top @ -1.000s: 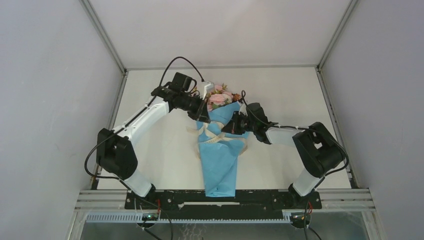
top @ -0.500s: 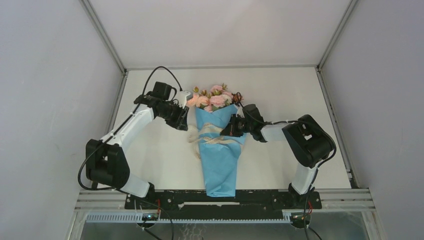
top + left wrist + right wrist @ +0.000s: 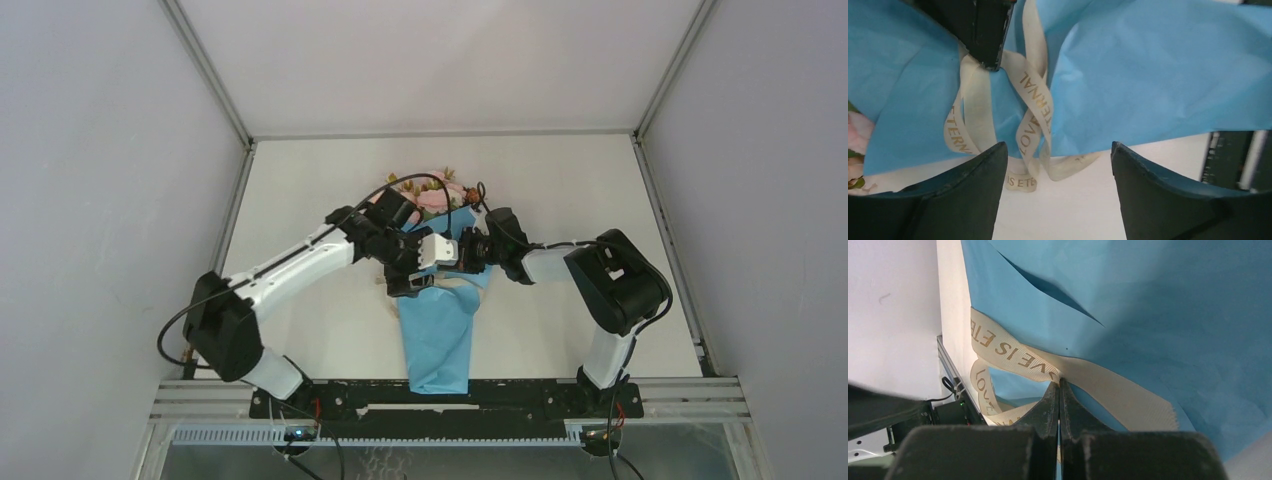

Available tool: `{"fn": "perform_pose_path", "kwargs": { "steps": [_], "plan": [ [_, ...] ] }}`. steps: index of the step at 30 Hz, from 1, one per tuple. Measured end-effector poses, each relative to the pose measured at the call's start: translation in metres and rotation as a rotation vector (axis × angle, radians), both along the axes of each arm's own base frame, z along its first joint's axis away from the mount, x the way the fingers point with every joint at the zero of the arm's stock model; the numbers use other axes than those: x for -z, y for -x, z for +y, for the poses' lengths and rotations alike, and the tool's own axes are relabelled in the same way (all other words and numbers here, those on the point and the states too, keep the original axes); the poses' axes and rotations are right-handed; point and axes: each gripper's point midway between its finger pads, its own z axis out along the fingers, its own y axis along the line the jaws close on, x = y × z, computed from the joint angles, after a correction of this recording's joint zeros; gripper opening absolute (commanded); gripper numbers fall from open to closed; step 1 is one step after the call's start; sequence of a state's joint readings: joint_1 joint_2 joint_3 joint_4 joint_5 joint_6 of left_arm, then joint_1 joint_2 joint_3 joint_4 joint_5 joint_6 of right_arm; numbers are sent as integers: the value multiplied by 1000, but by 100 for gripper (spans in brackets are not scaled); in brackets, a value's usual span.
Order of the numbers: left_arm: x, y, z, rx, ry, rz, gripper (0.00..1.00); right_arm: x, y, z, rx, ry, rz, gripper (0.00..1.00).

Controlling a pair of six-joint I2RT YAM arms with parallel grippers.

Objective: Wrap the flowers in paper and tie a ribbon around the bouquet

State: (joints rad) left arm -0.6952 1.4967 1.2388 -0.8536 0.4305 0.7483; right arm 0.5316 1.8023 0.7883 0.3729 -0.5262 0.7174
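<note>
The bouquet (image 3: 437, 330) lies in the middle of the table, a cone of light blue paper (image 3: 1148, 75) with its tip toward the arms. Pink flowers (image 3: 436, 197) poke out at the far end. A cream ribbon (image 3: 1032, 95) with gold lettering crosses the paper in loose loops. My left gripper (image 3: 1058, 147) hovers open over those loops, holding nothing. My right gripper (image 3: 1059, 382) is shut on the ribbon (image 3: 1013, 355) at the bouquet's right side. Its fingertip (image 3: 983, 40) shows at the top of the left wrist view.
A black and metal rail (image 3: 450, 400) runs along the near edge just beyond the cone's tip. Grey enclosure walls (image 3: 110, 200) stand at the left, right and back. White tabletop (image 3: 320, 330) lies on both sides of the bouquet.
My left gripper has opened and swung from beside the blooms to over the ribbon at the bouquet's waist. The right gripper has stayed shut in place.
</note>
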Motion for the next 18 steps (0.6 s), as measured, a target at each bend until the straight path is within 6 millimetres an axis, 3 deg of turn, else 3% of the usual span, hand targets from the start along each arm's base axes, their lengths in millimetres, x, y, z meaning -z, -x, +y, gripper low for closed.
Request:
{"fn": "perform_pose_path", "kwargs": {
  "steps": [5,9,14,18],
  "plan": [
    [43,-27,2,15,-99,-69,71,0,0,0,3,0,5,0],
    [55,-43,0,2,-123,-110,62,0,0,0,2,0,5,0],
    [71,-45,0,1,-153,-89,57,1,2,0,-1,1,11,0],
    [85,-42,3,10,-184,-56,35,1,3,0,-5,1,16,0]
  ]
}}
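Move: The ribbon tails I want lie about 4 cm ahead of my open left hand, a centimetre to its right and some 10 cm below. My right fingertips, shut on the ribbon, are about 7 cm ahead of the left hand, 8 cm to its right and 9 cm lower; from them the tails lie 3 cm back and 7 cm left. The flower heads stand around 14 cm farther out than the tails. I take my left hand down some 8 cm and about 4 cm forward onto the ribbon tails, slanting in first and then sinking straight. As it goes the fingers tip about 10 degrees nearer to straight down and narrow from wide open to half open around the tails, without shutting. My right hand stays put and keeps the ribbon pinched. ##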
